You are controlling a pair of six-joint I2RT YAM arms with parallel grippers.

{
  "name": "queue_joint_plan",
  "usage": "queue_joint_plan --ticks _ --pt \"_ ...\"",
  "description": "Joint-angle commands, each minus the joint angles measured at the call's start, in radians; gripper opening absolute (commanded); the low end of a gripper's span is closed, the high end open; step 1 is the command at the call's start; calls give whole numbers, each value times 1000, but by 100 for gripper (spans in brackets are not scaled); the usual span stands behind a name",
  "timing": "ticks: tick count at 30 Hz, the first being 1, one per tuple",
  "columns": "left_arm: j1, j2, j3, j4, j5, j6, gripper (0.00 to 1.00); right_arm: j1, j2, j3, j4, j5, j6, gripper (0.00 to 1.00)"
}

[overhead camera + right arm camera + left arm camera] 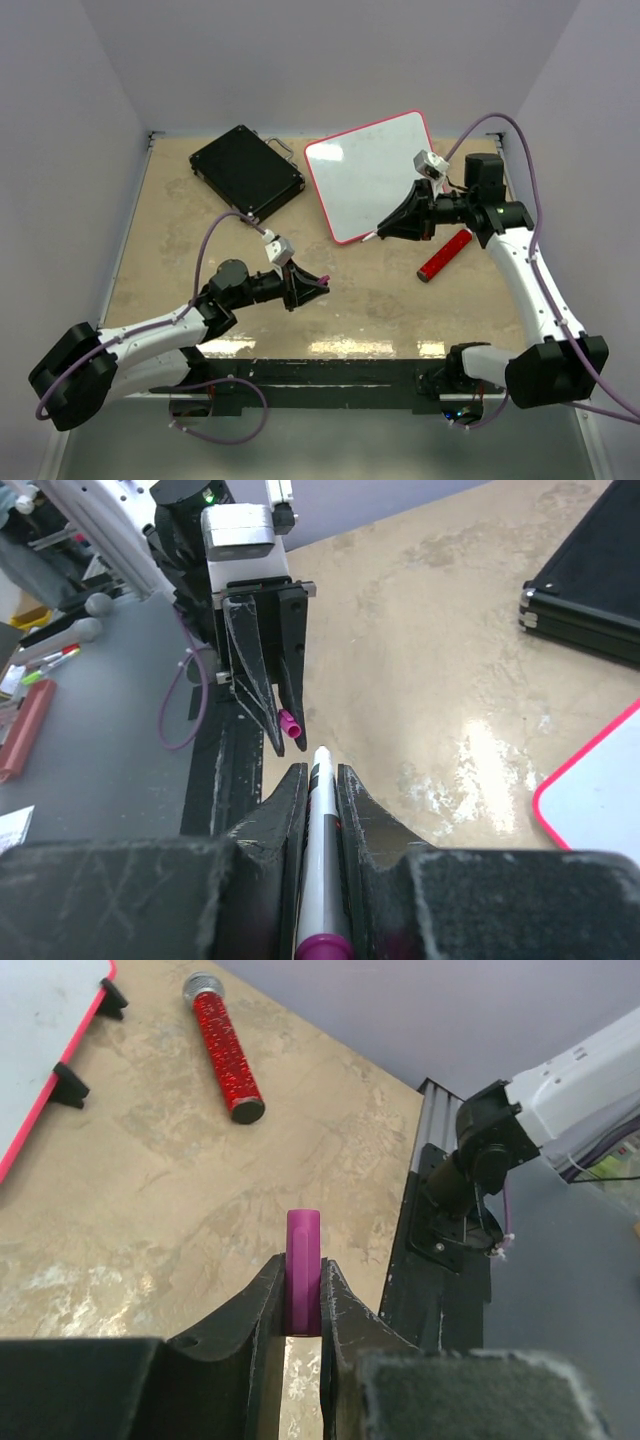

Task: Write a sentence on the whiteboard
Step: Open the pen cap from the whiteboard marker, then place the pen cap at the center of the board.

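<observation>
The whiteboard [375,170] lies tilted at the back of the table, white face with a red-pink rim, and its corner also shows as whiteboard [600,790] and whiteboard [40,1020]. The sentence is not in view; the face looks bare. My right gripper [385,232] hovers by the board's near edge, shut on a white marker [322,860] with a purple end, its uncapped tip sticking out in front. My left gripper [318,287] is nearer the table's middle, shut on the purple marker cap [303,1270]. The cap [291,723] faces the marker tip, a short gap apart.
A black hard case [246,170] sits at the back left beside the board. A red glittery cylinder [444,256] with a silver end lies on the table under the right arm, also seen as cylinder [225,1055]. The black mounting rail [330,380] runs along the near edge.
</observation>
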Motion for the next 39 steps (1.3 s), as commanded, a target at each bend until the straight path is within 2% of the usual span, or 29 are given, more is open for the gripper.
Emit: queue_joint_plan --ticks 1,8,18,20,21,24,26,29,34,39 --pt "4 -14 -33 -67 -142 -29 0 -56 -67 -33 57 50 12 0" --pt "4 110 -14 -188 -265 -113 0 -111 -151 -140 132 223 -40 0" --pt "-9 366 87 -236 -417 -116 0 -241 -190 -283 253 185 -35 0" --pt "-28 385 111 -260 -472 -119 4 -246 -185 -278 238 177 -54 0" --pt "-33 400 121 -286 -482 -121 13 -248 -185 -274 231 171 -61 0" --pt "-47 434 162 -369 -570 -127 28 -249 -185 -281 229 151 -66 0" --pt "-55 447 187 -401 -618 -128 34 -249 -190 -284 223 145 -74 0" --pt "-61 460 208 -449 -664 -130 39 -251 -197 -281 209 137 -80 0" --pt "-73 454 239 -519 -704 -116 41 -252 -207 -281 208 128 -80 0" --pt "-73 360 251 -564 -709 -102 47 -252 -203 -281 201 128 -86 0"
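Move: The pink pen cap is already off and shut in my left fingers. The bare table spot it goes to lies about 8 cm ahead, 4 cm left and 17 cm below. From this hand the whiteboard's middle is some 38 cm ahead and 13 cm right, and the red microphone 18 cm ahead and 32 cm right, both at table level. My right hand holds the open marker, with the whiteboard's middle about 32 cm ahead, 4 cm left and 29 cm below. I take the cap down about 16 cm to the bare table with my left hand, tipping the fingers downward and swinging them counter-clockwise, then edge forward low over the table while they open. Meanwhile my right hand keeps its grip on the marker and backs off about 7 cm to the right, sinking and easing forward as it turns clockwise, then holds nearly still. ##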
